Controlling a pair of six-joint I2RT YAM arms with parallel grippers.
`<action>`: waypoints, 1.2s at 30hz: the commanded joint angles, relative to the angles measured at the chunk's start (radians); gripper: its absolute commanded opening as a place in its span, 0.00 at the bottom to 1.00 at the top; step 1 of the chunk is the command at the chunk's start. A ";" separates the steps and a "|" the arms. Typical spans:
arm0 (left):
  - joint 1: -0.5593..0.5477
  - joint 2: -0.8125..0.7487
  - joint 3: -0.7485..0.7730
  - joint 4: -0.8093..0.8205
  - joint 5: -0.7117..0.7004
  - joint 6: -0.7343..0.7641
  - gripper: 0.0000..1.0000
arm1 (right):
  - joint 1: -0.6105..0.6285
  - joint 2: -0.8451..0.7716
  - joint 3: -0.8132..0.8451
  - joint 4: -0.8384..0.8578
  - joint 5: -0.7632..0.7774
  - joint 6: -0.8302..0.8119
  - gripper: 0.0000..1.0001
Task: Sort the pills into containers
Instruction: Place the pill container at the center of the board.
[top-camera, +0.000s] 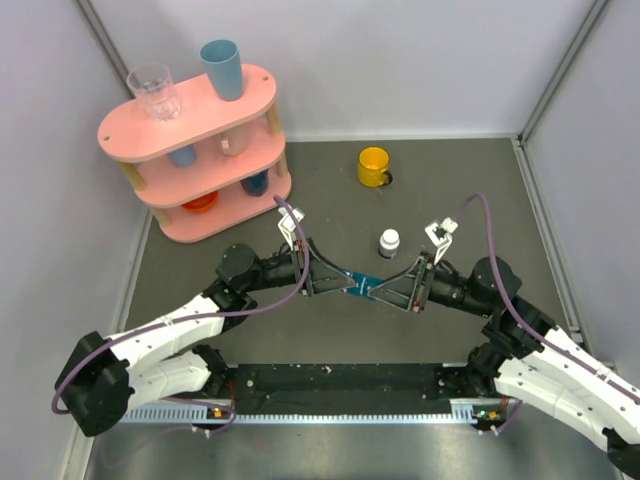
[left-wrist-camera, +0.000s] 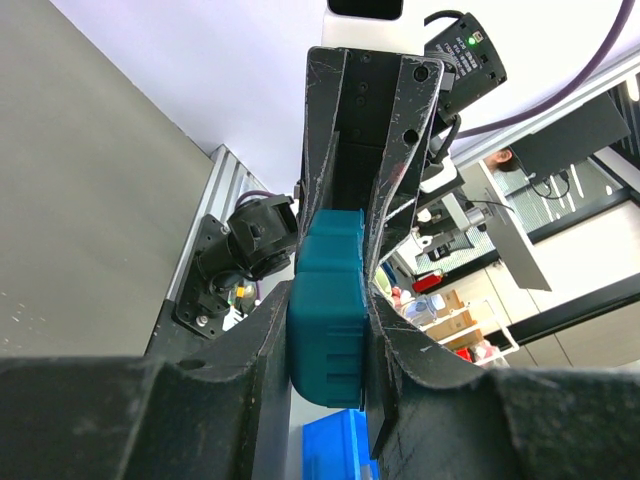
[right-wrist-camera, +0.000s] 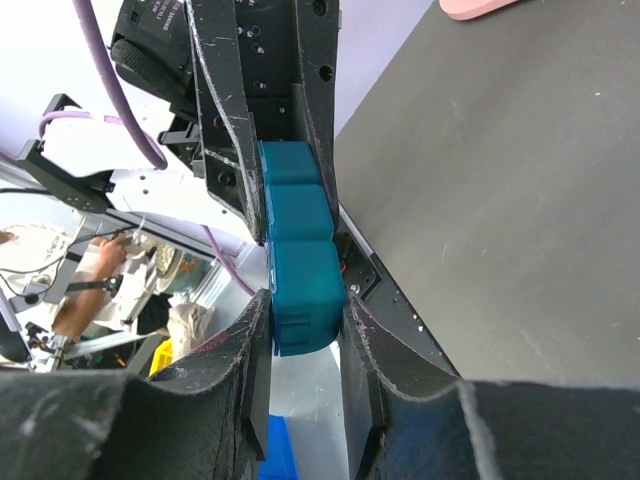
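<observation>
The containers are one dark-teal pill box (top-camera: 360, 283), a short strip of square compartments, held off the table between my two arms. My left gripper (top-camera: 346, 282) is shut on its left end, and in the left wrist view both pads press the pill box (left-wrist-camera: 328, 320) inside the left gripper (left-wrist-camera: 330, 300). My right gripper (top-camera: 377, 288) holds the other end. In the right wrist view the pill box (right-wrist-camera: 300, 260) sits between the fingers of the right gripper (right-wrist-camera: 307, 300), touching both. No pills show in any view.
A small white capped bottle (top-camera: 389, 243) stands just behind the grippers. A yellow mug (top-camera: 374, 166) is farther back. A pink tiered shelf (top-camera: 190, 150) with cups and a glass fills the back left. Grey walls enclose the dark table (top-camera: 470, 200).
</observation>
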 joint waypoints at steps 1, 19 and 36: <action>0.007 -0.012 -0.008 0.036 -0.028 -0.004 0.00 | 0.011 0.008 0.010 0.053 -0.042 -0.011 0.00; 0.011 -0.019 -0.006 0.035 -0.025 -0.006 0.00 | 0.011 0.016 0.014 0.064 -0.062 -0.014 0.27; 0.014 -0.023 -0.019 0.032 -0.028 -0.004 0.00 | 0.011 -0.011 0.018 0.073 -0.047 -0.028 0.66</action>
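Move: The pill container hangs between the two hands, level with both and already gripped at each end: its middle is about 3 cm right and 1 cm back of the left hand, 3 cm left and 1 cm ahead of the right. From the right hand, the white bottle stands on the table some 25 cm ahead, 6 cm right and 25 cm below; the yellow mug is roughly 50 cm ahead, 3 cm right and 25 cm below. Almost in place, the right hand eases back and a touch left, well under 1 cm in all, turning about 3 degrees counter-clockwise. Its fingers part a little at the container's right end, close again to nearly their old gap, then open much wider and let go. The left hand stays put and keeps its pinch on the other end. ##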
